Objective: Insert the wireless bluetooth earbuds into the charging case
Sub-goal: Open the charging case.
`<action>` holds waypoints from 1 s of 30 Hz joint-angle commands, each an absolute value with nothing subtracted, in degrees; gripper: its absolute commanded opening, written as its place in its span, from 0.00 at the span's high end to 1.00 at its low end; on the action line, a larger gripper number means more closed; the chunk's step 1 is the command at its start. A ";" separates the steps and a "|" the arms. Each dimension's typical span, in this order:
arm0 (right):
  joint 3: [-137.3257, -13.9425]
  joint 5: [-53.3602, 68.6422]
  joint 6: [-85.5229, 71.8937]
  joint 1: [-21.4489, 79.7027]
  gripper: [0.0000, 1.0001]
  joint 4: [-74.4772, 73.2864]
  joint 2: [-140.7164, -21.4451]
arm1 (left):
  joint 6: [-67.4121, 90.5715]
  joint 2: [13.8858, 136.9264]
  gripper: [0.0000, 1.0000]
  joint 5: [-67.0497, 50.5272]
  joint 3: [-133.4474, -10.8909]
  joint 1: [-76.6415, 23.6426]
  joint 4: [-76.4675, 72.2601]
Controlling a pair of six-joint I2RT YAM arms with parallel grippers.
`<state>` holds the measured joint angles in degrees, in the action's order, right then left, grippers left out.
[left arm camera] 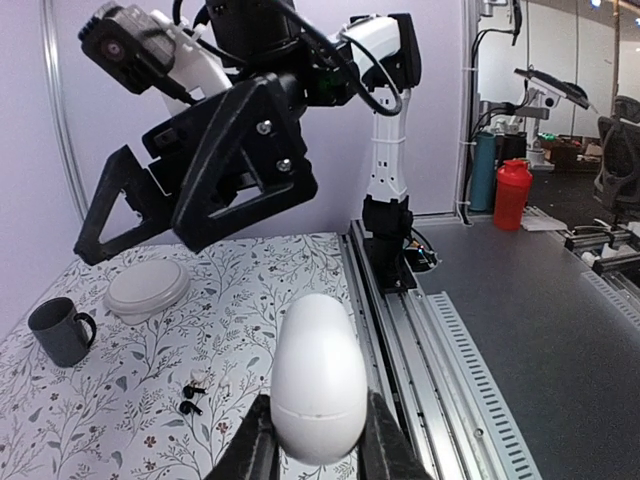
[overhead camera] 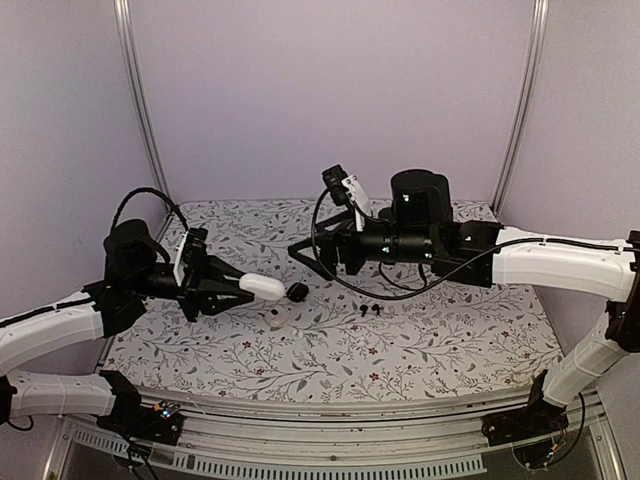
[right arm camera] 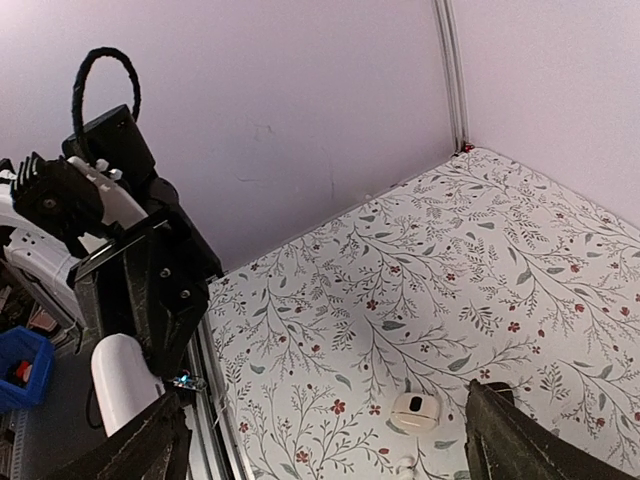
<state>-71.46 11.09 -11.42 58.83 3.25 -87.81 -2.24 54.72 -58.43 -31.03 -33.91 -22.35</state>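
Note:
My left gripper (overhead camera: 243,287) (left arm camera: 318,445) is shut on a white egg-shaped charging case (overhead camera: 264,287) (left arm camera: 320,375), held above the table with its seam closed. Two black earbuds (overhead camera: 368,311) (left arm camera: 189,399) lie on the floral cloth, with small white earbuds (left arm camera: 203,376) beside them. A small white case (overhead camera: 277,317) (right arm camera: 415,411) with a dark spot sits on the cloth below the held case. My right gripper (overhead camera: 305,255) (right arm camera: 325,440) hangs open and empty above the table's middle, facing the left gripper.
A round black case (overhead camera: 297,291) lies just right of the held case. A grey mug (left arm camera: 62,331) and a white round disc (left arm camera: 147,287) stand toward the table's far side. Purple walls close off the back and sides.

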 commanded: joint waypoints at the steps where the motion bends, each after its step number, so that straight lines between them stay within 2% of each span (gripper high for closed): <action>1: -67.77 16.45 -11.73 61.11 0.04 7.11 -84.18 | -2.98 54.38 1.00 -57.76 -31.94 -34.45 -23.51; 4: -64.40 16.79 -10.60 62.70 0.03 9.08 -82.21 | -1.80 55.18 1.00 -57.53 -32.35 -34.28 -24.00; 8: -68.28 14.38 -6.59 65.42 0.02 4.17 -85.54 | -0.36 56.86 1.00 -58.80 -33.32 -34.29 -24.70; 10: -68.80 14.89 -6.05 65.58 0.04 4.12 -87.12 | 0.40 57.47 1.00 -59.45 -33.43 -34.29 -25.49; 16: -72.27 15.83 -5.21 65.63 0.30 3.45 -89.42 | 1.36 58.08 1.00 -60.74 -33.76 -34.36 -26.16; 20: -73.14 17.14 -4.97 65.62 0.42 3.02 -90.27 | 1.71 58.14 1.00 -61.32 -33.93 -34.30 -26.20; 22: -73.53 18.51 -4.84 65.60 0.44 2.86 -90.52 | 1.80 58.30 1.00 -61.52 -33.99 -34.36 -26.19; 25: -74.22 20.78 -4.41 65.57 0.37 2.32 -90.99 | 2.18 58.85 1.00 -61.95 -34.42 -34.34 -26.19; 30: -74.80 21.78 -4.39 65.55 0.57 1.52 -91.42 | 2.11 58.97 1.00 -62.18 -34.71 -34.36 -26.19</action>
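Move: The charging case, shut, is held out in the left fingers, its middle some 3 cm to that hand's right and level with it. From the right hand the case lies roughly 7 cm back, 8 cm to the left and 2 cm lower. On the table about 29 cm below the right hand, the black box is some 20 cm ahead and 2 cm left, and the white box 12 cm ahead and 6 cm left. The charging case stays in the left hand's grip, nearly still, while the right hand swings quickly back about 7 cm and then eases some 4 cm left to the case's free end, turning roughly 15 degrees counter-clockwise. Its wide-open fingers close to about half, coming around the free end; a touch can't be made out. ##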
